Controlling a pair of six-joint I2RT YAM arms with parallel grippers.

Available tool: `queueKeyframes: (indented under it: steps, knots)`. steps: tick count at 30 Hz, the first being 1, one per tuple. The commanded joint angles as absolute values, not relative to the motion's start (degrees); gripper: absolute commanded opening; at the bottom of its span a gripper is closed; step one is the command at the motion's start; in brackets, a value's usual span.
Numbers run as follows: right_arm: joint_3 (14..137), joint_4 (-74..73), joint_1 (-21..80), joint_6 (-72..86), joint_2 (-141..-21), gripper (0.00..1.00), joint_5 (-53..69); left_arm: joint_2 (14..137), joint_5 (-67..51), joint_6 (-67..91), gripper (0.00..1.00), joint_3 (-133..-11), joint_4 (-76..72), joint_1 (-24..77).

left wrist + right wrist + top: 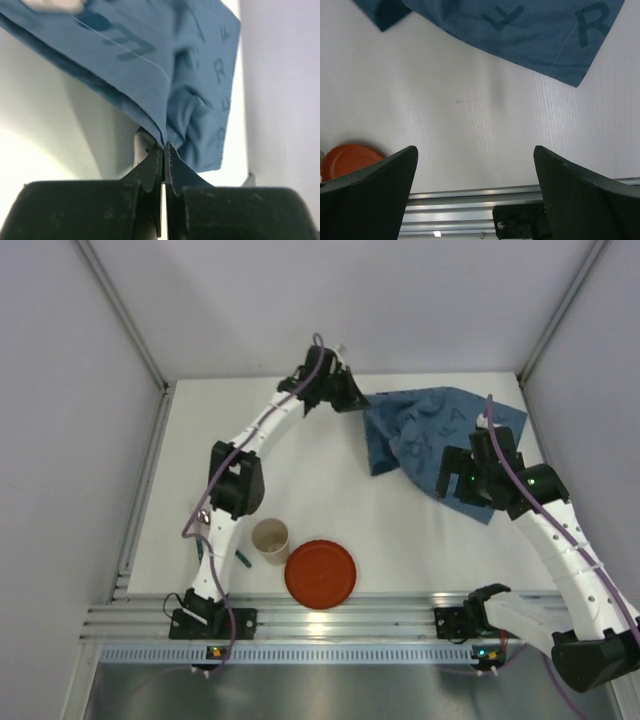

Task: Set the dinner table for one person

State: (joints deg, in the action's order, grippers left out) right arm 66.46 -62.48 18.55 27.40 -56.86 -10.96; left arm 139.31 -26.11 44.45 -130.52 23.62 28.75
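Note:
A blue placemat [425,435] printed with letters lies crumpled at the back right of the white dinner table [330,510]. My left gripper [350,395] is shut on its left corner; in the left wrist view the cloth [190,75] rises from the closed tips of that gripper [164,147]. My right gripper [462,485] hovers over the placemat's near edge, open and holding nothing. In the right wrist view that gripper [475,165] spans bare table [470,110], with the placemat [530,30] at the top. A red plate [320,573] and a beige cup [270,540] stand near the front edge.
A ribbed aluminium rail [330,625] runs along the table's near edge and shows in the right wrist view [470,200]. A small green item [243,559] lies beside the left arm's base. White walls close off the back and both sides.

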Motion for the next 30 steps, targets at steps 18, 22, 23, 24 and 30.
queueKeyframes:
  steps: [18,22,23,24,30]
  knots:
    - [60.47,-54.67,18.10,32.43,-65.74,1.00,-8.52,119.53,-16.37,23.12,0.99,-111.98,55.37,12.22]
    - [59.42,-53.79,18.02,32.43,-66.44,1.00,-7.65,120.67,-15.55,23.99,0.99,-110.92,53.54,12.22]
    - [58.98,-53.53,18.02,32.43,-66.62,1.00,-7.39,120.76,-15.73,24.08,0.98,-110.48,52.31,12.22]
    - [58.28,-53.26,18.02,32.26,-66.97,1.00,-7.03,121.02,-15.99,24.17,0.98,-110.13,51.42,12.39]
    - [58.88,-53.44,18.02,30.94,-68.99,1.00,-7.12,124.36,-14.95,24.26,0.98,-105.30,50.45,12.39]
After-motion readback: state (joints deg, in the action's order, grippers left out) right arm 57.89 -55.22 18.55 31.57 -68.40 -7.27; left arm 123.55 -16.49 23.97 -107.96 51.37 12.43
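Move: The left hand already holds the blue cloth's left end; the bare table it goes to is about 25 cm to its left, 5 cm back and 14 cm below. The cloth's bulk lies some 21 cm right and 6 cm back, the cup 25 cm left and 31 cm back, the plate 12 cm left and 40 cm back. From the right hand that bare patch is about 48 cm left, 24 cm ahead. Left hand sweeps left about 23 cm, opening off the cloth, then sinks back; right hand lowers 8 cm. ##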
